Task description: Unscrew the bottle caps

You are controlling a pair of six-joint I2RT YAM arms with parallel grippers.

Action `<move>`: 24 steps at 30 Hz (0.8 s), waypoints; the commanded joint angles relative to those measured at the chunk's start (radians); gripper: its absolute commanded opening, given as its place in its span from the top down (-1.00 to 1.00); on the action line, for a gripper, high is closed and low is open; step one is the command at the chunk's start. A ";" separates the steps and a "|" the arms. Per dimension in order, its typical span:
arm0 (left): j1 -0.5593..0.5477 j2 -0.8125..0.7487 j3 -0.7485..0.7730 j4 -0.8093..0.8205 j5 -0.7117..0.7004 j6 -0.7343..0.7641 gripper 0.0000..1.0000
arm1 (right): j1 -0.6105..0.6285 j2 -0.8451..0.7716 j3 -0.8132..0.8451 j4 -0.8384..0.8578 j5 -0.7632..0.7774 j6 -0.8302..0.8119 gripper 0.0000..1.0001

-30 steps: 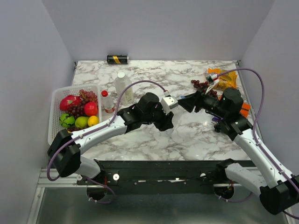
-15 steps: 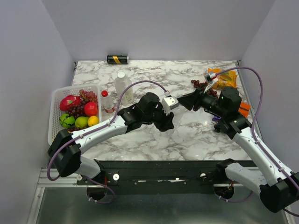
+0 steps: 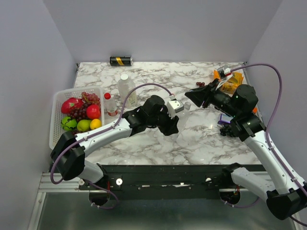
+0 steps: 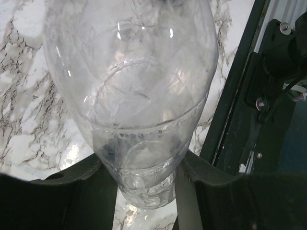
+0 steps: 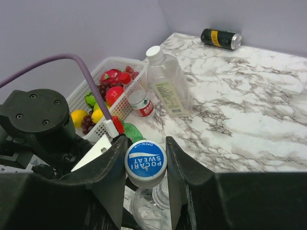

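My left gripper (image 4: pixel 144 187) is shut on the lower part of a large clear bottle (image 4: pixel 129 86), held tilted above the table's middle (image 3: pixel 183 116). The right gripper (image 5: pixel 145 165) is shut on that bottle's blue Pocari Sweat cap (image 5: pixel 145 163). The bottle's bare neck (image 5: pixel 160 201) shows just below the cap and a little to its right, so the cap looks lifted off. In the overhead view the right gripper (image 3: pixel 191 97) sits just above the bottle's top. Another large clear bottle (image 3: pixel 126 88) and a small red-labelled bottle (image 3: pixel 110 104) stand capped beside the basket. A green bottle (image 5: pixel 130 133) peeks from behind the left arm.
A white basket (image 3: pixel 58 98) of fruit sits at the left edge. A black-and-gold can (image 3: pixel 120 61) lies at the back wall. Grapes (image 3: pixel 204 86) and an orange snack packet (image 3: pixel 233 82) lie at the back right, under the right arm.
The right gripper closed on the blue cap and drew back to the right and up, away from the left wrist. The left gripper kept its hold on the bottle.
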 commanded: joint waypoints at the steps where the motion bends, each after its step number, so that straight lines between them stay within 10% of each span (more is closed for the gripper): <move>1: 0.001 -0.026 0.033 0.003 -0.009 0.009 0.81 | -0.021 -0.013 0.028 -0.055 0.058 -0.036 0.19; 24: 0.160 -0.210 0.050 -0.023 -0.098 0.010 0.81 | 0.074 0.474 -0.111 0.123 0.366 -0.040 0.22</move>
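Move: Above the freshly uncapped bottle, the right hand holds the blue cap, with the mouth about 6 cm below and 1 cm left. Open table lies roughly 12 cm ahead of this hand, 3 cm right and 34 cm down; the red grapes are some 24 cm ahead and 17 cm right. From the left hand, gripping the uncapped bottle, the large clear bottle stands about 22 cm ahead, 26 cm left and 6 cm lower; the green bottle is 8 cm ahead, 24 cm left, 12 cm below. Dropping away from the uncapped bottle, the right hand takes the pinched cap about 15 cm down and 9 cm forward, towards the open table, first mostly forward and then ever more steeply down, its fingers tipping some 20 degrees below level. After a brief hold, the left hand lifts its bottle up, left and forward, roughly 5 cm each way, towards the large clear bottle, keeping its grip and turning slightly counter-clockwise. ##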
